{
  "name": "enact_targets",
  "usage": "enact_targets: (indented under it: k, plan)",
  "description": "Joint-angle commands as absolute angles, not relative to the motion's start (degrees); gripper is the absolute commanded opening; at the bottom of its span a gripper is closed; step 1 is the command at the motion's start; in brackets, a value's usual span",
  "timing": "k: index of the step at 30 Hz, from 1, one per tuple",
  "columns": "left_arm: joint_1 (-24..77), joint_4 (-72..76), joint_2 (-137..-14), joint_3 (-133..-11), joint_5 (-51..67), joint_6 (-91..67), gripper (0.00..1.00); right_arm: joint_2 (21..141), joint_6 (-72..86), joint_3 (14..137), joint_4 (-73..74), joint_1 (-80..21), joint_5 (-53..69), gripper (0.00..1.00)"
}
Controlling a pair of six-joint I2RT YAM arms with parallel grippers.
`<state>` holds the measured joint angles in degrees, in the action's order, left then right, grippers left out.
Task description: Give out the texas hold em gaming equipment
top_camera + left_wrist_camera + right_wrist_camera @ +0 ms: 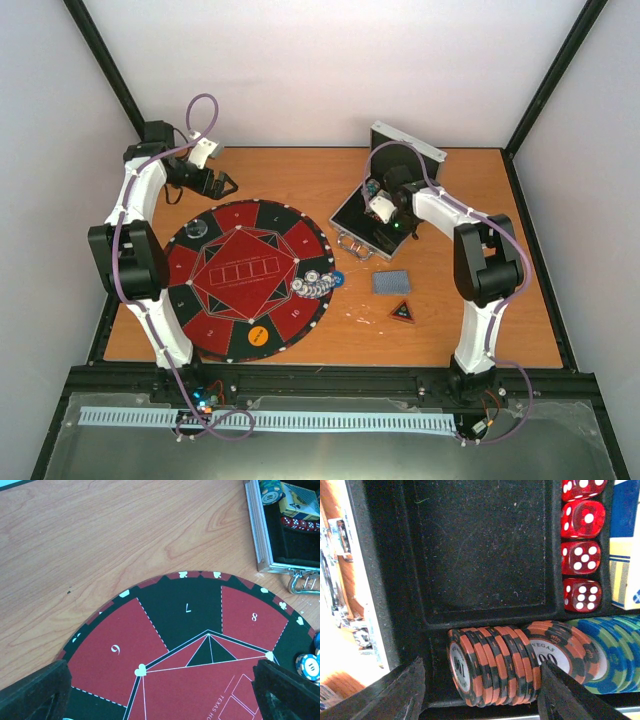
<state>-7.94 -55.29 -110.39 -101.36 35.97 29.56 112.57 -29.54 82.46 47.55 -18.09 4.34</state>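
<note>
In the right wrist view a row of orange-and-black poker chips (pixel 492 665) stands on edge in a slot of the black-lined case (pixel 480 545). My right gripper (pixel 480 692) is open and straddles that row. One finger (pixel 565 695) is against the row's right end; the other finger (pixel 400 695) stands a little apart on the left. Blue and green chips (pixel 615 650) fill the slot further right. My left gripper (pixel 160 690) hangs wide open and holds nothing above the mat (pixel 120 630). Several chips (pixel 318 282) lie at the mat's right edge. Grey-blue cards (pixel 391 282) and the triangle marker (pixel 401 311) lie on the table.
The silver case (pixel 350 225) lies open at the back right with my right gripper (pixel 375 200) inside it. Red dice (pixel 580 555) and a card box (pixel 625 555) sit in its other compartments. A yellow disc (pixel 257 335) and a clear disc (pixel 196 229) rest on the mat (pixel 245 275).
</note>
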Motion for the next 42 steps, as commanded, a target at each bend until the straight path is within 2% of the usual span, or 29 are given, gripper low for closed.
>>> enact_targets:
  k: [1, 9, 16, 25, 35, 37, 42]
  plan:
    - [-7.88, -54.96, -110.17, -101.52, 36.47, 29.39, 1.00, 112.41, -29.75, 82.53, 49.97, -19.23, 6.72, 0.61]
    - [-7.90, -54.88, -110.17, -101.43, 36.57, 29.46, 1.00, 110.37, -28.91, 82.11, 51.24, -19.51, 6.39, 0.54]
    - [-7.90, -54.95, -110.39, -101.26, 36.63, 29.31, 1.00, 112.90, -28.36, 82.92, 51.28, -19.51, 4.21, 0.42]
    - [-7.91, -54.87, -110.16, -100.96, 36.65, 29.32, 1.00, 118.65, -26.21, 86.24, 52.08, -19.49, 0.61, 0.43]
    - [-7.90, -54.87, -109.86, -101.02, 36.92, 29.35, 1.00, 116.59, -24.41, 87.11, 52.15, -19.51, 0.58, 0.14]
    - [-7.84, -54.93, -109.78, -101.18, 36.93, 29.35, 1.00, 115.34, -23.73, 87.34, 52.41, -19.51, 0.24, 0.05]
    - [-7.91, -55.01, -108.72, -101.35, 36.85, 29.85, 1.00, 111.13, -20.92, 88.93, 53.60, -19.16, -0.85, 0.03]
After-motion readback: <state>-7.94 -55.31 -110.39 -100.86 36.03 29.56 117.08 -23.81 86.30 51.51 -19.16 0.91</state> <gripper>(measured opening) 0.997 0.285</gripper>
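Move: The right hand's spread fingers straddle the upright stack of orange-and-black 100 chips in the open case; its middle lies straight below the hand, about 2 cm down. The leaning orange chips lie 3 cm ahead and 2 cm right of the hand, the blue-green chips 5 cm ahead and 3 cm right. The dice row is roughly 6 cm ahead, 4 cm left. From the left hand the stack is some 40 cm right, 8 cm back, 17 cm lower. Drawing back about 1 cm at level height while its fingers narrow, the right hand then sinks some 2.5 cm into the case's chip slot, easing forward again around the orange stack. The fingers close further and pinch the standing chips across the stack's two ends, and the hand begins to rise, about 1 cm. ##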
